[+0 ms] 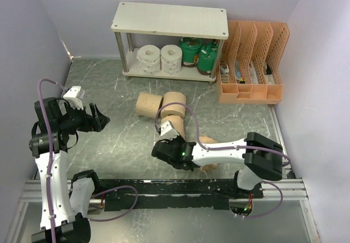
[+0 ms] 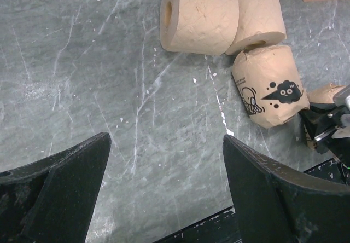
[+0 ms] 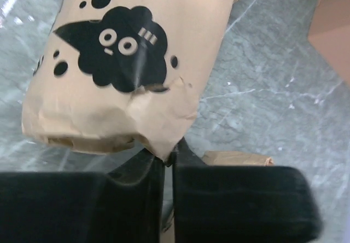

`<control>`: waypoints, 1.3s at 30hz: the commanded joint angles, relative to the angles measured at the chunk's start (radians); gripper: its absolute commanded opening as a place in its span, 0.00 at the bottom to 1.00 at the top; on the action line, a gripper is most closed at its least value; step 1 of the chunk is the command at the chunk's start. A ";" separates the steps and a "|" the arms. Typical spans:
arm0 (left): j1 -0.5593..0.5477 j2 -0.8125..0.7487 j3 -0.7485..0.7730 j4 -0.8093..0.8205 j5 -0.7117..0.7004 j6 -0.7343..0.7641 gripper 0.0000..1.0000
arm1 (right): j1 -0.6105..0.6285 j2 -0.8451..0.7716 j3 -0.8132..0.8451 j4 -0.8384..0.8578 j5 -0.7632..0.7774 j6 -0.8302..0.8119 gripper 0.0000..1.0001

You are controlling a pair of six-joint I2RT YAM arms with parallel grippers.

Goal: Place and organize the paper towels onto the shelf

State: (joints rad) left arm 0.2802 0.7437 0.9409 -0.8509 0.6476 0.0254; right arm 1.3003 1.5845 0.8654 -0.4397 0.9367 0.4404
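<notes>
The shelf stands at the back; its lower board holds two white patterned rolls and two green-wrapped rolls. Two bare tan rolls lie mid-table. Just in front of them lies a tan paper-wrapped roll printed with a black cloud face. My right gripper is shut on a torn corner of its wrapper. A second wrapped roll lies partly hidden under the right arm. My left gripper hangs open over bare table at the left.
An orange perforated file organizer stands right of the shelf. A black rail runs along the near edge. White walls close in the left and right sides.
</notes>
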 commanded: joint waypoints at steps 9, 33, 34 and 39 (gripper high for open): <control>0.010 -0.024 -0.005 0.004 0.020 0.005 0.95 | -0.004 -0.241 0.113 0.078 -0.147 0.056 0.00; 0.011 -0.046 -0.005 0.004 0.020 0.005 0.95 | -0.526 -0.151 0.868 0.055 -0.507 0.021 0.00; 0.011 -0.044 -0.005 0.003 0.020 0.005 0.95 | -0.547 -0.128 0.934 0.043 -0.526 0.021 0.00; 0.010 -0.047 -0.005 0.005 0.021 0.005 0.95 | -0.671 -0.004 1.255 -0.019 -0.648 0.057 0.00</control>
State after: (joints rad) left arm 0.2802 0.7002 0.9409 -0.8509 0.6483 0.0257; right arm 0.7094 1.5341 1.9064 -0.4736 0.4141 0.4885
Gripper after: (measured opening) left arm 0.945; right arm 0.007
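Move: The sheep-printed paper towel lies right in front of the right hand, its middle some 6 cm ahead, 2 cm left and slightly below, its crumpled end between the closing fingers. The end brown roll is about 14 cm ahead and 1 left, the side brown roll 14 ahead and 10 left, the labelled roll 4 back and 11 right; the shelf's middle is roughly 33 cm ahead, 2 left. From the left hand, the sheep-printed one is 4 cm ahead, 25 right, well below. The sheep-printed towel's crumpled paper end, already between the right fingertips, is pinched shut and carried up about 40 cm, first rising with a swing some 7 cm left, then back right while going forward towards the shelf, nearly 20 cm in all. The hand rolls about 60 degrees, its left side rising, still rising fast at the end and keeping its pinch. ##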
